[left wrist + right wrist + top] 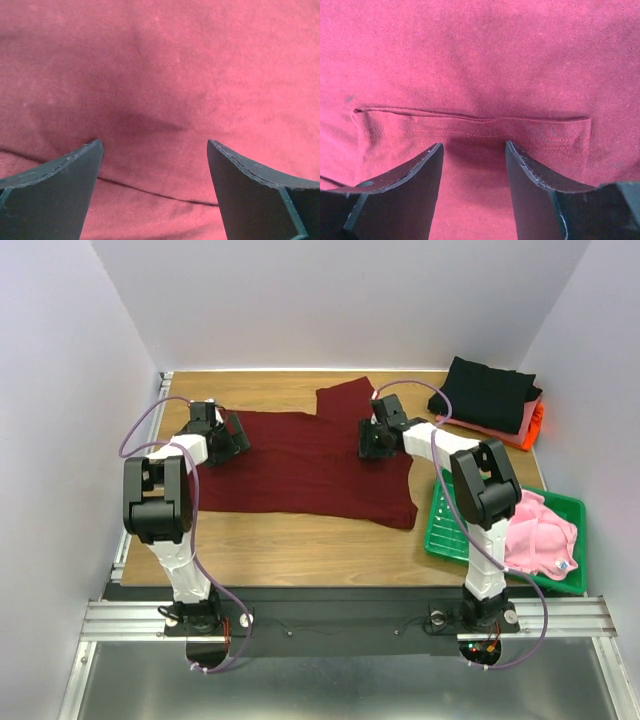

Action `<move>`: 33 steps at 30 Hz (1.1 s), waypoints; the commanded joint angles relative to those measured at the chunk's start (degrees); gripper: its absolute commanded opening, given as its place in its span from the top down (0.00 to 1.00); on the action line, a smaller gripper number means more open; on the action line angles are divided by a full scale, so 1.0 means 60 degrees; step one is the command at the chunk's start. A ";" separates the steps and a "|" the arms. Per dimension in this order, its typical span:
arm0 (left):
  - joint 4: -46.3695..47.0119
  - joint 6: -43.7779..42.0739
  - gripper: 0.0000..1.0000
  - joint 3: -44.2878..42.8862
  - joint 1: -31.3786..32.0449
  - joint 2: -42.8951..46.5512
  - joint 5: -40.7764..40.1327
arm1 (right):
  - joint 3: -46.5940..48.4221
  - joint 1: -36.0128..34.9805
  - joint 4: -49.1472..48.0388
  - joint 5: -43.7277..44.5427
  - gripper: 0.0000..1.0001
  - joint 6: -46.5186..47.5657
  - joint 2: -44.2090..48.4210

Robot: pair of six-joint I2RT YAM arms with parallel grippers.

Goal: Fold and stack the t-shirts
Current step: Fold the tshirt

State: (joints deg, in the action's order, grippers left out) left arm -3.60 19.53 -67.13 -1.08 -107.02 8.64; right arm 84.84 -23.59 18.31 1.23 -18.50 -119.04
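Observation:
A dark maroon t-shirt (pixel 300 465) lies spread flat across the middle of the table, one sleeve pointing to the back. My left gripper (pixel 236 436) sits low over its left edge, jaws wide open; in the left wrist view the left gripper (pixel 155 146) has only maroon cloth (pixel 160 75) and a dark fold line between its fingers. My right gripper (pixel 372 443) is over the shirt's upper right part. In the right wrist view the right gripper (pixel 473 146) is partly open just short of a stitched band (pixel 470 126), with nothing pinched.
A stack of folded t-shirts stands at the back right: black (pixel 488 390) on top, salmon (pixel 508 427) and orange (pixel 537 422) beneath. A green tray (pixel 441 523) at the right edge holds a light pink t-shirt (pixel 540 532). White walls surround the table.

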 commanded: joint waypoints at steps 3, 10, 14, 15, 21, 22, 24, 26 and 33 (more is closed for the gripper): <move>-0.1216 -0.0003 0.02 0.1123 -0.0039 0.0581 -0.0796 | -0.1424 -0.0008 0.0889 -0.0469 0.41 -0.0461 0.0548; -0.1553 0.0100 0.01 0.1478 -0.0039 0.1415 -0.0914 | -0.2041 -0.0198 0.1343 -0.0821 0.41 -0.0798 0.1485; -0.1992 -0.0032 0.02 0.0396 -0.0039 0.1475 -0.0768 | -0.0831 -0.0198 0.1563 -0.0471 0.41 -0.0740 0.1735; -0.2153 -0.0076 0.02 -0.0216 -0.0039 0.1402 -0.0767 | -0.0462 -0.0184 0.1607 -0.0266 0.41 -0.0595 0.1706; -0.2872 -0.0237 0.02 -0.2564 -0.0039 0.0933 -0.0928 | 0.3389 0.0546 0.1637 0.0438 0.41 -0.0110 0.0098; -0.2887 -0.0266 0.01 -0.2725 -0.0039 0.0904 -0.0986 | 0.3888 0.0665 0.1637 0.0497 0.41 0.0035 -0.0210; -0.2916 -0.0325 0.02 -0.3076 -0.0025 0.0889 -0.1030 | 0.5405 0.0971 0.1622 0.0600 0.41 0.0139 -0.1290; -0.2960 -0.0340 0.02 -0.3239 -0.0039 0.0860 -0.1045 | 0.6465 0.1134 0.1622 0.0585 0.41 0.0300 -0.2128; -0.2989 -0.0223 0.01 -0.2992 -0.0039 0.1269 -0.1104 | 0.9707 0.1427 0.1009 0.0629 0.41 0.1207 -0.4914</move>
State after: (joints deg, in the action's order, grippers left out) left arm -20.51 18.50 -85.36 -1.13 -102.24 2.94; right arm 137.58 -14.85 26.65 3.95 -15.73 -143.57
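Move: Both open grippers already rest on the spread t-shirt. Its middle lies about 15 cm to the left hand's right and 7 cm back; from the right hand it is some 18 cm left and 5 cm back, just below. The sleeve sticking out at the far side is roughly 12 cm ahead and 6 cm left of the right hand. The folded stack is about 27 cm right and 11 cm ahead of that hand. Fingertips still on the cloth, both hands drag the t-shirt back towards the bases, the left about 5 cm and the right a bit more, tipping slightly down. Then they come free and swing up and forward: the left some 12 cm up and 8 forward, the right about 25 cm forward past the sleeve with fingers tilting up, sinking a little again at the end. Grippers stay open. ##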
